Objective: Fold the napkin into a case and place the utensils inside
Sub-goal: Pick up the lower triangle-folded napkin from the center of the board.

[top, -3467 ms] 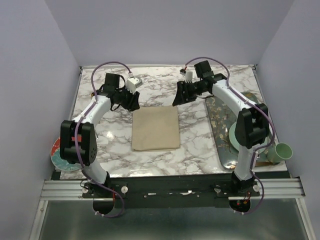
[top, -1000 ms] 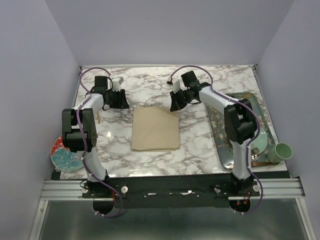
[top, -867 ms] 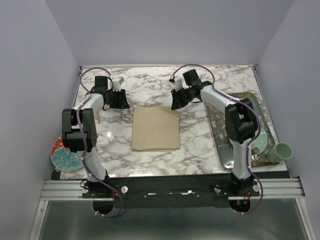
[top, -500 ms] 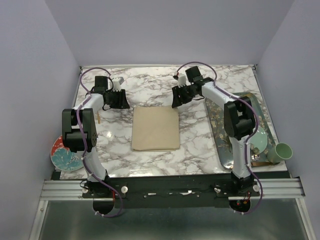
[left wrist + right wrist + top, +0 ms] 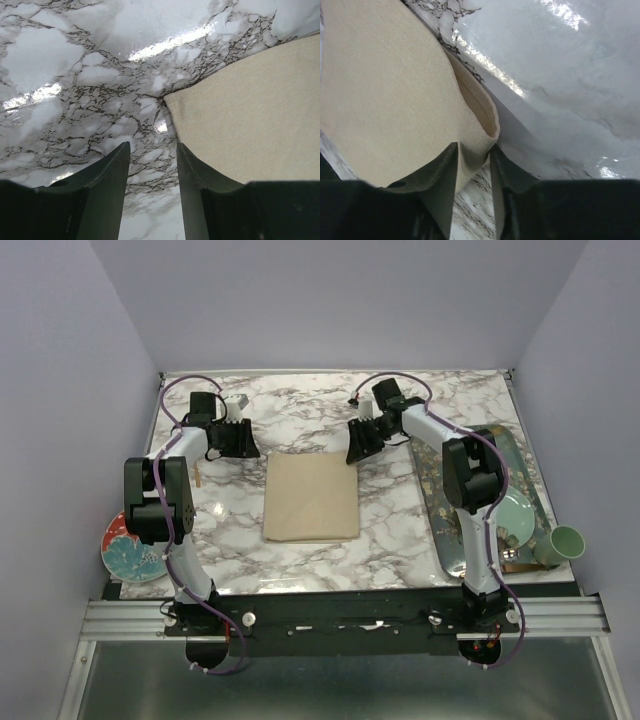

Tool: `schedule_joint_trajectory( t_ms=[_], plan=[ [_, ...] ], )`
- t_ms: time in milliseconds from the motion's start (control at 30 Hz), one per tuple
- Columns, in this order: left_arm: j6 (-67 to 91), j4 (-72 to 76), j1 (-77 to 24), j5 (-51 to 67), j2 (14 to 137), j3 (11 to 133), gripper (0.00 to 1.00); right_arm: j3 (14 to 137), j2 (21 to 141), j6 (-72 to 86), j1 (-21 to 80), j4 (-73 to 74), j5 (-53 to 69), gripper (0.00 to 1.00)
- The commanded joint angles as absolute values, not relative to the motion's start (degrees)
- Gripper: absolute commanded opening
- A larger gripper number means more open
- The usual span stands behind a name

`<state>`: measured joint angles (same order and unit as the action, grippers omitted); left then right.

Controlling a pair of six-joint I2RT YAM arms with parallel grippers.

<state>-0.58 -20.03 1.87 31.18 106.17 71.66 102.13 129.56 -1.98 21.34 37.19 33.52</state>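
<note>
The beige-tan napkin (image 5: 311,497) lies folded into an oblong in the middle of the marble table. My right gripper (image 5: 356,452) is at its far right corner. In the right wrist view the jaws (image 5: 472,160) are closing on the lifted, curled corner of the napkin (image 5: 390,90). My left gripper (image 5: 250,445) is low, just left of the napkin's far left corner. In the left wrist view it (image 5: 152,152) is open and empty, with the napkin corner (image 5: 240,125) just ahead to the right. I cannot make out the gold spoon and fork.
A dark tray (image 5: 445,530) with gold flecks lies along the right side, with a pale green plate (image 5: 512,516) on it and a green cup (image 5: 565,543) beside it. A red and teal plate (image 5: 122,550) sits at the near left. A thin tan object (image 5: 200,475) lies by the left arm.
The left gripper has drawn back to the left of the napkin's corner. The right gripper has shifted a little nearer, at the far right corner.
</note>
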Motion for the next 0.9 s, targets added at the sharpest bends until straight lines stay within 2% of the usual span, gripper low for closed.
schedule_joint_trajectory(
  t_ms=[0, 133, 267, 300, 467, 867],
  plan=[
    [-0.7, -21.44, 2.11, 32.7, 105.38, 72.95, 0.51, 103.62, 130.96, -1.67, 21.18, 39.46, 40.07, 0.29],
    [-0.97, -21.53, 2.2, 32.61, 105.38, 73.21, 0.51, 102.04, 128.68, -2.46, 21.18, 38.24, 41.57, 0.15],
    [-1.05, -21.53, 2.11, 34.01, 105.12, 73.13, 0.51, 101.34, 127.79, -2.55, 21.18, 37.35, 41.05, 0.1],
    [-1.49, -21.53, 2.11, 34.27, 105.03, 72.95, 0.51, 101.42, 127.97, -2.55, 21.18, 37.35, 40.87, 0.06],
    [-3.6, -21.97, 2.11, 34.28, 103.63, 72.07, 0.5, 101.34, 128.49, -2.46, 21.18, 37.35, 40.6, 0.01],
    [-3.96, -21.27, 3.16, 32.87, 101.69, 71.11, 0.49, 98.45, 122.79, -11.41, 22.32, 35.95, 42.81, 0.0]
  ],
)
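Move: The napkin's far right corner, its edge bulging up, lies right between the half-open right fingers, about 1 cm below the hand point. From the right hand, the napkin's middle is roughly 8 cm back and 9 cm left, its far left corner about 18 cm left and level with it, and the tray's middle some 26 cm right and 9 cm back. From the left hand, that far right corner lies about 22 cm to the right, straight across and some 4 cm lower. Right fingers close on the napkin's far right corner while drawing back-left about 2 cm, then start lifting it. ##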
